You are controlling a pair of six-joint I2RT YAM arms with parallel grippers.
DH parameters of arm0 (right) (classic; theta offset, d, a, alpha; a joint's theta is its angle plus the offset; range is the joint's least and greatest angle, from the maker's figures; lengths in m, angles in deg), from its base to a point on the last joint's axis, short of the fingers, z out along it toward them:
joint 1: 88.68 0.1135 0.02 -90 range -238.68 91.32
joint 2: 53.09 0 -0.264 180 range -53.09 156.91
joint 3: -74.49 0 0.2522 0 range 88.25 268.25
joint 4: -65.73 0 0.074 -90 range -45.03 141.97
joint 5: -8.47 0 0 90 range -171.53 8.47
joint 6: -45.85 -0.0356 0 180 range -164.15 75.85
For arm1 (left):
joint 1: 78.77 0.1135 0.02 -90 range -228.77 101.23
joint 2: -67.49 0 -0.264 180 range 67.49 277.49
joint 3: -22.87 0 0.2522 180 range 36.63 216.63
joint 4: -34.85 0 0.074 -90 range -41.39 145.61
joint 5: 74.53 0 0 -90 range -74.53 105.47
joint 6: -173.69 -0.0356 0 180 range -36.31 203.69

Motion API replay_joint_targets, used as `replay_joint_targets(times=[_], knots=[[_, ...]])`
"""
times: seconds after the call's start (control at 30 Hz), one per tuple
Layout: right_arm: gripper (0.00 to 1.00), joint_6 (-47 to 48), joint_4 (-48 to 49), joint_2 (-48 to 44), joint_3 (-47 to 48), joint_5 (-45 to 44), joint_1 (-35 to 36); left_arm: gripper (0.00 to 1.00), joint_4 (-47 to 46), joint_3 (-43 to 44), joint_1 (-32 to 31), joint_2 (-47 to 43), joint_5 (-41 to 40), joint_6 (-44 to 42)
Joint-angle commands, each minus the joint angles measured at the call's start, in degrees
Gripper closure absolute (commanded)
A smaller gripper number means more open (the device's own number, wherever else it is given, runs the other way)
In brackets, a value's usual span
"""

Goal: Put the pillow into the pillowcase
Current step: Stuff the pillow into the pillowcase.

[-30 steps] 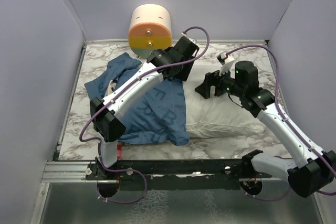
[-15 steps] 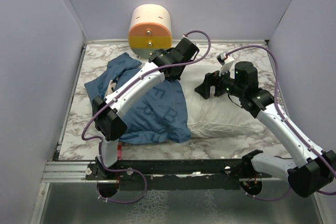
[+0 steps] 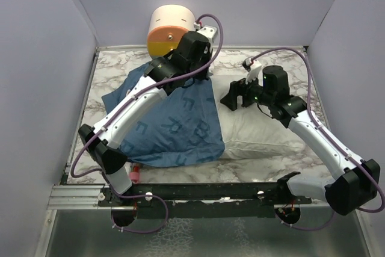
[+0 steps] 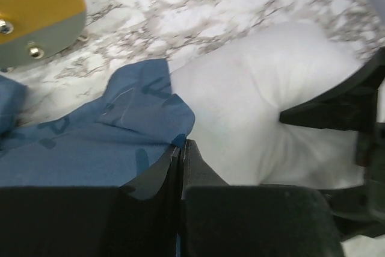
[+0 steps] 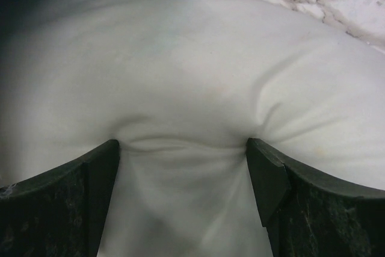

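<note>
The white pillow (image 3: 264,130) lies on the right half of the marble table, its left end under the blue pillowcase (image 3: 174,124). My left gripper (image 4: 181,144) is shut on the pillowcase's (image 4: 90,142) far right edge, with a bit of blue cloth pinched between the tips right beside the pillow (image 4: 252,106). In the top view the left gripper (image 3: 206,78) stands over that corner. My right gripper (image 5: 183,148) is open wide, its tips pressed into the pillow (image 5: 192,70), and the fabric bulges and creases between them. It sits on the pillow's left part, close to the pillowcase's edge.
A cream-and-orange cylinder (image 3: 171,28) stands at the back of the table, just behind the left wrist. Grey walls close in the left, right and back sides. A black rail (image 3: 198,194) runs along the near edge.
The left gripper has shut on the pillowcase edge and drawn it right and back, spreading the cloth further over the pillow's left end. The right gripper has shifted slightly left on the pillow.
</note>
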Motion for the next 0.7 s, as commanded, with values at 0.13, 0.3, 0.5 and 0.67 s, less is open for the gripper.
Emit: replay_joint_targets(times=[0.13,0.3,0.5,0.67], knots=[[0.62,-1.2,1.28,4.03,-11.34,7.83,-0.06,1.0,-33.58,-19.91,2.18,-10.29,22.82,20.13],[0.93,-6.73,10.16,5.02,-18.22,16.64,0.03,1.0,-47.82,-27.89,3.49,-10.19,30.19,29.46],[0.99,-14.61,21.58,8.21,-8.55,19.69,0.05,1.0,-53.85,-13.35,0.89,-0.29,33.96,35.25],[0.99,-18.33,28.36,6.16,2.87,12.96,-0.03,1.0,-53.83,-4.05,-0.7,3.1,36.4,37.04]])
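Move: The left gripper already holds the upper rim corner of the pillowcase; the patch of pillow top it is drawn towards lies some 7 cm to its right, 8 cm back and 14 cm lower. The drawer box stands about 18 cm ahead, 14 cm left and 16 cm down. For the open right gripper, that pillow patch is right beneath, about 6 cm down, 2 cm back and 2 cm left; the held rim corner is roughly 8 cm left, 7 cm ahead and 7 cm above. Sink the right gripper about 6 cm, easing slightly back, close it to pinch the pillow top, then lift and push forward-left with the grip kept. Meanwhile, keep the left fingers shut on the pillowcase rim and carry it some 10 cm to the right over the pillow, dipping and then rising, while rolling the hand about 40 degrees so its right side comes up. ##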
